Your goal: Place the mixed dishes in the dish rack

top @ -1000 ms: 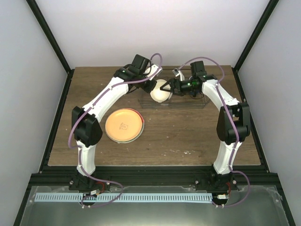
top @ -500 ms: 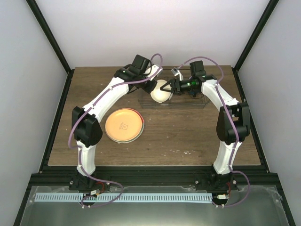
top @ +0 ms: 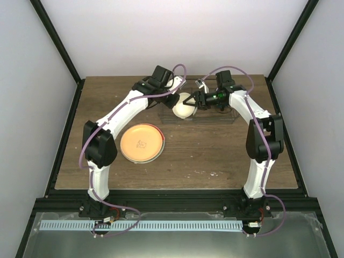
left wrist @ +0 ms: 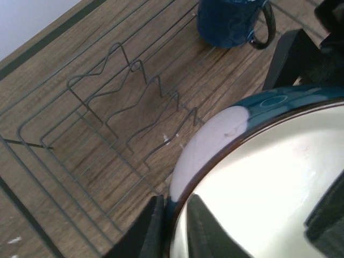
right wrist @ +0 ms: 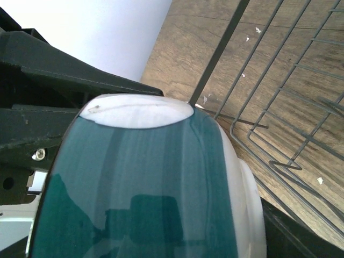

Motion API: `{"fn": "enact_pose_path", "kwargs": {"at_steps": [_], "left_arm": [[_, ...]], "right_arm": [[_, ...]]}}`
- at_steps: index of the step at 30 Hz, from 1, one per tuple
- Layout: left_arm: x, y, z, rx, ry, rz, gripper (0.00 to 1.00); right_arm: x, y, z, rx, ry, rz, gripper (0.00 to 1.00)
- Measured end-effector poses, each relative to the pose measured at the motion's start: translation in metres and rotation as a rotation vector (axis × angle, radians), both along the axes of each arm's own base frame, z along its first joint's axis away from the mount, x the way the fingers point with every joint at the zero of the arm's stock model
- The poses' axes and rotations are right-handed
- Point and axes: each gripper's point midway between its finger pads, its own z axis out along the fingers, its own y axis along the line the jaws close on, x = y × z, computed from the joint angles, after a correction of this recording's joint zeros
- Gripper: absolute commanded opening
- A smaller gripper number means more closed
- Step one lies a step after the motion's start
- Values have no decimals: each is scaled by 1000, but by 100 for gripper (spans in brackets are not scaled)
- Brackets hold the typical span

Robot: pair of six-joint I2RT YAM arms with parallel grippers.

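A small bowl (top: pixel 184 106), cream-white inside and teal outside, hangs tilted over the left end of the grey wire dish rack (top: pixel 215 116). My left gripper (top: pixel 175 99) is shut on the bowl's rim (left wrist: pixel 215 134), one finger (left wrist: pixel 148 228) outside and one inside. My right gripper (top: pixel 192 100) comes from the right, its fingers closed on the bowl's wall (right wrist: pixel 140 188), one inside and one outside. A dark blue mug (left wrist: pixel 228 21) stands in the dish rack (left wrist: pixel 123 102). The orange-yellow plate (top: pixel 142 143) lies flat on the table, left of centre.
The rack's upright dividers (left wrist: pixel 134 91) stand just beyond the bowl. The rack's wires (right wrist: pixel 290 123) run close under the right wrist. Dark frame posts (top: pixel 59 48) and white walls enclose the wooden table (top: pixel 215 156).
The right gripper's fingers have closed from wide open onto the bowl. Both wrists and the bowl have shifted slightly.
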Motion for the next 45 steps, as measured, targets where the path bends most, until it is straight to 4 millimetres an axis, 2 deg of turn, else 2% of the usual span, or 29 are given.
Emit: {"fn": "enact_pose_path", "kwargs": {"at_steps": [6, 7, 8, 9, 11, 12, 15, 19, 21, 28, 31, 34, 37, 41, 45], "left_arm": [[4, -3, -1, -18, -11, 7, 48], [5, -2, -2, -19, -11, 10, 60], [5, -1, -4, -18, -8, 14, 67], [6, 0, -4, -18, -8, 17, 81], [8, 5, -8, -12, -4, 25, 96], [9, 8, -10, -8, 0, 35, 99], [13, 19, -16, 2, 7, 69, 100], [14, 33, -14, 6, -6, 118, 100], [16, 47, -5, 12, -22, 158, 100], [34, 105, 39, 27, -127, 340, 100], [33, 116, 53, 28, -161, 378, 100], [31, 119, 61, 25, -178, 389, 100], [27, 121, 57, 30, -170, 389, 100], [21, 124, 38, 51, -133, 386, 100], [17, 130, 23, 63, -99, 393, 100]], "right_arm": [[7, -1, 0, -23, 1, -12, 30], [8, -1, 1, -32, -3, -18, 30], [10, -2, 3, -42, -9, -24, 29], [12, -2, 4, -47, -16, -28, 29], [16, -4, 10, -67, -39, -41, 29], [19, -5, 13, -81, -52, -49, 29], [26, -9, 19, -122, -82, -76, 29], [30, -14, 16, -217, -92, -122, 28], [35, -22, 12, -284, -95, -161, 28], [53, -67, -10, -568, -105, -336, 27], [55, -89, -22, -727, -109, -407, 27], [54, -102, -29, -863, -127, -454, 27], [50, -108, -30, -994, -158, -481, 27], [52, -98, -25, -1133, -227, -495, 27], [53, -91, -43, -1249, -249, -478, 27]]}}
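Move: The left hand pinches the bowl's left rim, its middle about 5 cm right and 1 back; the plates lie some 17 cm back, 15 left and 20 below. The right hand also grips the bowl; its open rack spot is about 6 cm ahead, 10 right and 14 below, with the mug 5 cm farther out and 6 farther right of that spot, and the rack tines 6 cm ahead of the hand, 1 left, 16 below. Left lets go, retreating 13 cm leftward; right carries the bowl right 9 cm, forward and down, fingers swinging downward. ##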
